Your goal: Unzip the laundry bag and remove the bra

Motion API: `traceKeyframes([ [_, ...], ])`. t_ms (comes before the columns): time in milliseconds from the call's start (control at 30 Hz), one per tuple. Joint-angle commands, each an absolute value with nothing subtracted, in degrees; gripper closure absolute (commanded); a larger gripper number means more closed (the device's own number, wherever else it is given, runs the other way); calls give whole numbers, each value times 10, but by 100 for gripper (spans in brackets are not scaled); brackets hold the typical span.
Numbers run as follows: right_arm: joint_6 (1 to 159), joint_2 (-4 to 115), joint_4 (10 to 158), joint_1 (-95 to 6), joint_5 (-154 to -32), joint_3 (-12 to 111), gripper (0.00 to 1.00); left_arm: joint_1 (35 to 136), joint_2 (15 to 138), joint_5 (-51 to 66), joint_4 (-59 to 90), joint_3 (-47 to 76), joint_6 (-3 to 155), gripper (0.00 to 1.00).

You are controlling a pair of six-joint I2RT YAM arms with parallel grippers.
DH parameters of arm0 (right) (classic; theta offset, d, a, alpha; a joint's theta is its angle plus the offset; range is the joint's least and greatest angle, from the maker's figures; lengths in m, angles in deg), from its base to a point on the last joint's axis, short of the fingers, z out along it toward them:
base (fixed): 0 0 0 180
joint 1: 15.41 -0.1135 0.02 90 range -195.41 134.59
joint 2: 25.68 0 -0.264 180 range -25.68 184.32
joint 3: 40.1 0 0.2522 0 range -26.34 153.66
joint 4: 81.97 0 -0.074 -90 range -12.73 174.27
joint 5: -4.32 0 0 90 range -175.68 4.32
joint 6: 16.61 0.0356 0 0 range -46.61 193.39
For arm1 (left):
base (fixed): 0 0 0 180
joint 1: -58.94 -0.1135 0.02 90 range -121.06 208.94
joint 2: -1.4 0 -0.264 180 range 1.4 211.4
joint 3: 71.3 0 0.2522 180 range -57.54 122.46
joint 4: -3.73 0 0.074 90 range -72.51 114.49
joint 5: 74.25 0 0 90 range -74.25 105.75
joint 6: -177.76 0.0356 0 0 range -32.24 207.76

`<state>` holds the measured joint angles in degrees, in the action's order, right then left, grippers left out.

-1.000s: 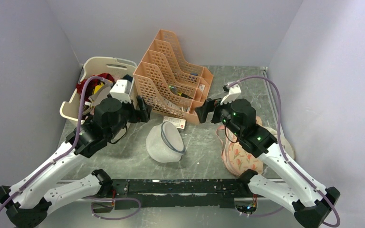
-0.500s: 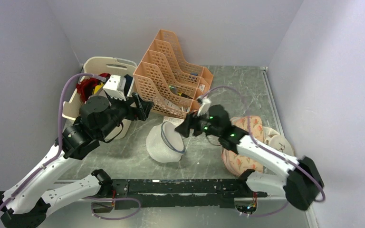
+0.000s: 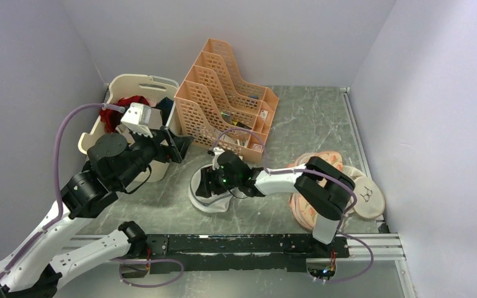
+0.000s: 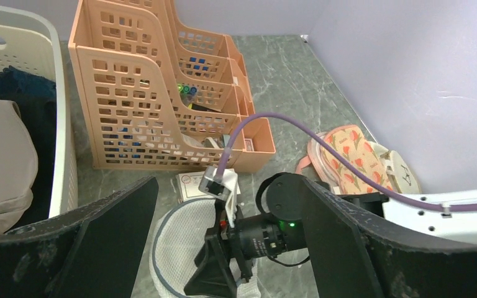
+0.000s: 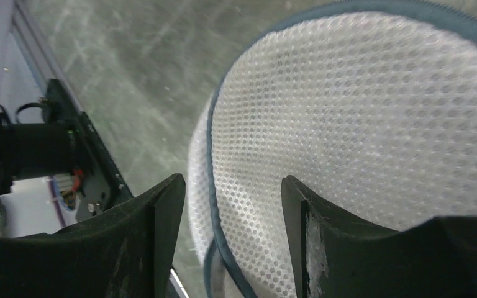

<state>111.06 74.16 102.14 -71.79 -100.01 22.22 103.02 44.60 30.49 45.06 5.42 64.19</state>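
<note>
The laundry bag (image 3: 206,197), a whitish mesh drum with a grey zip seam, lies on the table in front of the peach file rack. My right gripper (image 3: 206,185) reaches in from the right and lies low on it. In the right wrist view its jaws (image 5: 230,205) stand apart astride the bag's seamed rim (image 5: 220,248), and the mesh between them is not squeezed. My left gripper (image 3: 175,146) hovers behind and left of the bag, wide open and empty. From it I look down on the bag (image 4: 174,248) and the right gripper (image 4: 220,273). The bra is hidden.
A peach file rack (image 3: 223,105) stands behind the bag, with a small card (image 4: 192,185) at its foot. A white basket (image 3: 93,146) of clothes is at the back left. A peach printed pad (image 3: 313,208) and white discs (image 3: 367,197) lie to the right.
The right arm swung left and down from beside the rack onto the bag, its jaws narrowing round the rim. The left arm drew back and up a little. The bag sagged flatter.
</note>
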Motion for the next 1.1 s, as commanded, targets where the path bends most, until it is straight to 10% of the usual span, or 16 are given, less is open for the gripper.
traceKeyframes([
  [0,1112,746,1035,-719,-1000,235,39,1028,440,305,469,57,641,6],
  [433,996,453,803,-673,-824,250,1,1027,475,353,403,13,669,6],
  [733,912,286,676,-366,-800,301,0,919,555,308,344,120,728,6],
  [1067,812,209,626,-415,-641,515,0,880,579,278,357,312,786,6],
])
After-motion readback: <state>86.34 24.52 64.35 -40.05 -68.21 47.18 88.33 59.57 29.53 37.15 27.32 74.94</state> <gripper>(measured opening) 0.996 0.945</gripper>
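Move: The right hand's point is just over the left part of the laundry bag: the bag's middle lies about 3 cm to its right, 1 cm back and 3 cm below. From that hand the small white box is roughly 9 cm ahead and 8 cm right, the peach rack about 20 cm ahead and 8 cm right, and the flowered pouch some 39 cm right and 1 cm back. From the left hand, the bag is about 5 cm right, 4 cm back and far below. Finish the brief press of the right fingertips down on the bag, then lift clear, opening the half-open gripper fully. Swing it high to the right, about 38 cm up and 32 cm right and a little forward, swivelling clockwise and raising the fingers. Take the empty, open left gripper forward about 8 cm with a slight dip, then raise it well above its start. ##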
